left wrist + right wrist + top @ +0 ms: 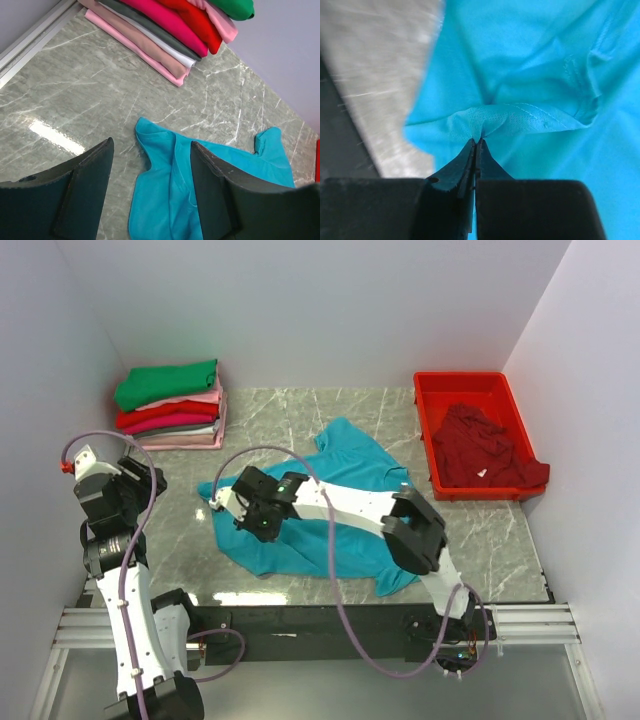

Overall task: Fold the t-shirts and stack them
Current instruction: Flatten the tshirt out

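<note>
A teal-blue t-shirt [330, 510] lies crumpled on the marble table, also seen as the teal-blue cloth [170, 185] and the teal-blue fabric [545, 75] in the wrist views. My right gripper [262, 523] is shut and pinches a fold of this shirt near its left edge; the right wrist view shows the right gripper [476, 142] with its jaws pressed together on a puckered hem. My left gripper [150, 165] is open off to the left of the shirt, holding nothing. A dark maroon t-shirt [480, 445] lies bunched in the red tray [428, 410]. Folded t-shirts form a stack [170, 405] at the back left.
The stack [185, 30] has a green shirt on top, with pink, red and grey layers below. White walls close in the left, back and right sides. A metal rail [300, 625] runs along the table's near edge.
</note>
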Robot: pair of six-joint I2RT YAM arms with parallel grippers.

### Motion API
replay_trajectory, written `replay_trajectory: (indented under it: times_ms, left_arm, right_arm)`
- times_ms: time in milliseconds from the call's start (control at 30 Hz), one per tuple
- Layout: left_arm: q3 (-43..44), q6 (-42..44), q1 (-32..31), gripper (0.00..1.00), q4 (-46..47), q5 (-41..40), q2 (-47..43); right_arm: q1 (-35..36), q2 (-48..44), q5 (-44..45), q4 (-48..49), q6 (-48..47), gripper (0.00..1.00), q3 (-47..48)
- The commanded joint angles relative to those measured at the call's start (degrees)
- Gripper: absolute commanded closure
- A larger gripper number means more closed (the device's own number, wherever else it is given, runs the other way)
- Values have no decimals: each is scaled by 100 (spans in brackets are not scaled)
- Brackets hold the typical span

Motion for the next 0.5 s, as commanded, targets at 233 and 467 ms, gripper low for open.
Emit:
replay_trajectory:
  times_ms: [233,467]
  left_arm:
    - [-12,-116,-2,32,32,-188,-179]
    - [-29,-151,7,31,32,-319,-355]
  right_arm:
    - [1076,-1148,-1769,-327,-1364,99,-831]
    - [1905,-1270,-2466,-591,-2350,59,-1587]
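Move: Near the shirt's left end, the right hand already has a fold pinched about 5 cm above the marble. The table's near edge, where that cloth is taken, runs some 16 cm straight back from it and 5 cm below. The shirt's left corner lies about 11 cm ahead and 14 cm left, its far sleeve 22 cm ahead and 16 cm right. From the left hand, that edge spot is about 22 cm back, 24 cm right and 22 cm below. Rising about 6 cm first with the t-shirt fold pinched, the right hand sweeps fast some 20 cm back to just past the table's near edge, sinking again and veering slightly right towards the end. It turns about 40 degrees counter-clockwise on the way, and the shut fingers part only at the finish, starting to let the cloth go. ##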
